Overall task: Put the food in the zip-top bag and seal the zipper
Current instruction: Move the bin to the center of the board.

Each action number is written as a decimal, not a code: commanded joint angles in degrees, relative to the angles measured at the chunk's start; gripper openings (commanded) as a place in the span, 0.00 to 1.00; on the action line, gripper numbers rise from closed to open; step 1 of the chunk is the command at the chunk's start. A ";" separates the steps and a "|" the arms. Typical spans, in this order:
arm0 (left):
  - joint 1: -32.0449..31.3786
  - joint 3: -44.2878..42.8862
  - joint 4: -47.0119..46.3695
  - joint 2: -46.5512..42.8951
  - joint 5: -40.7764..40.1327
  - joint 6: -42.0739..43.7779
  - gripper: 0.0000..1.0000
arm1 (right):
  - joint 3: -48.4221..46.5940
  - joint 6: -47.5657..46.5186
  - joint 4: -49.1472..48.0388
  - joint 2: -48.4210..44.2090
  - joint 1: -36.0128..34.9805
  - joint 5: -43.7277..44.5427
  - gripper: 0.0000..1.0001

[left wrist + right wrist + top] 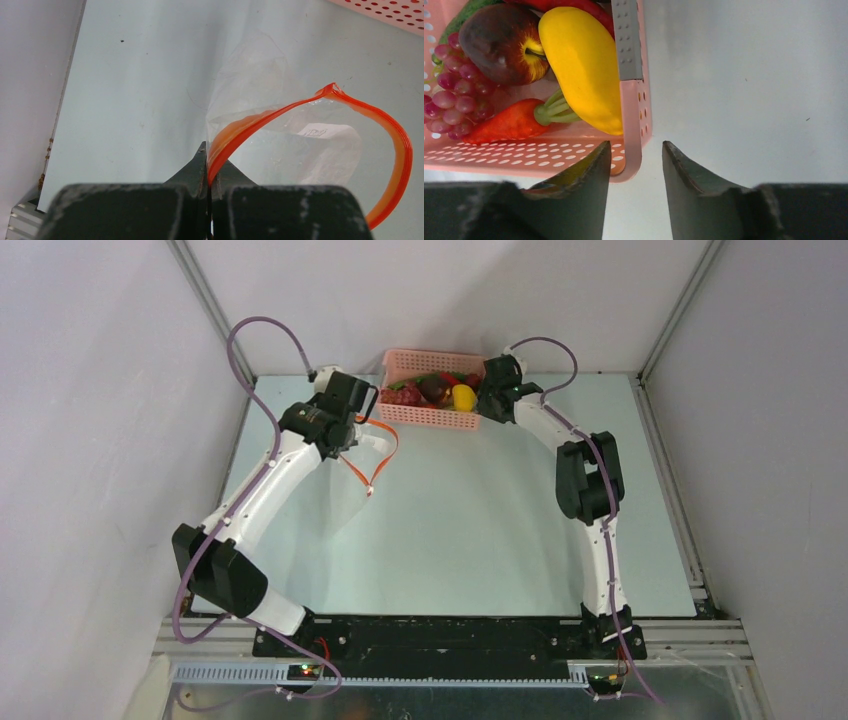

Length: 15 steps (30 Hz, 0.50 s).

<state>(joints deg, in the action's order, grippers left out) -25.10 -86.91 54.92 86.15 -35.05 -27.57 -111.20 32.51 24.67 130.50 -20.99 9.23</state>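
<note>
My left gripper (209, 160) is shut on the orange-red zipper (395, 145) of the clear zip-top bag (260, 85). The bag's mouth hangs open in a loop with the white label (315, 132) behind it. From above, the left gripper (364, 428) holds the zipper (390, 445) just left of the basket. The food lies in the basket: yellow fruit (579, 65), dark round fruit (499, 45), grape bunch (451, 95), red chili (504, 122), green pod (469, 12). My right gripper (635, 145) is open, its fingers either side of the basket's corner, holding nothing.
The pink mesh basket (430, 418) stands at the table's far edge against the back wall; its side wall (524, 160) shows in the right wrist view and its edge (385, 10) in the left wrist view. Walls close in left, right and behind.
</note>
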 commanded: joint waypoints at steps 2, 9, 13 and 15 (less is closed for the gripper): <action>0.21 0.86 -1.55 -3.26 -1.11 -1.90 0.00 | 1.84 1.14 2.00 -2.22 -0.05 0.86 0.32; 0.19 2.03 -1.38 -5.92 -1.45 -3.32 0.00 | 13.06 2.18 0.08 -10.41 -0.12 2.42 0.06; 0.18 3.47 -1.87 -7.79 -0.47 -3.65 0.00 | 24.44 0.22 -1.02 -19.24 0.06 2.61 0.02; 0.21 4.44 -2.57 -8.63 0.34 -3.57 0.00 | 30.83 -2.70 -0.53 -24.57 0.36 1.62 0.00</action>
<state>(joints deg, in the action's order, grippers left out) -25.10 -83.96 54.41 80.68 -34.92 -29.93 -88.27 35.11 20.86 114.89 -20.99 10.13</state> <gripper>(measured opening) 0.004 0.145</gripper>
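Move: The bin's middle lies about 11 cm left of the right hand, 6 cm ahead and 3 cm lower, its right wall already between the open fingers near the front corner. Inside it, the yellow fruit is some 4 cm left and 4 cm ahead of that hand, the dark apple 10 cm left and 6 cm ahead. From the left hand, which holds the bag, the bin is roughly 25 cm ahead, 21 cm right and 17 cm down. The right fingers pinch the bin's right wall, then drag the bin back about 7 cm and right 3 cm. ##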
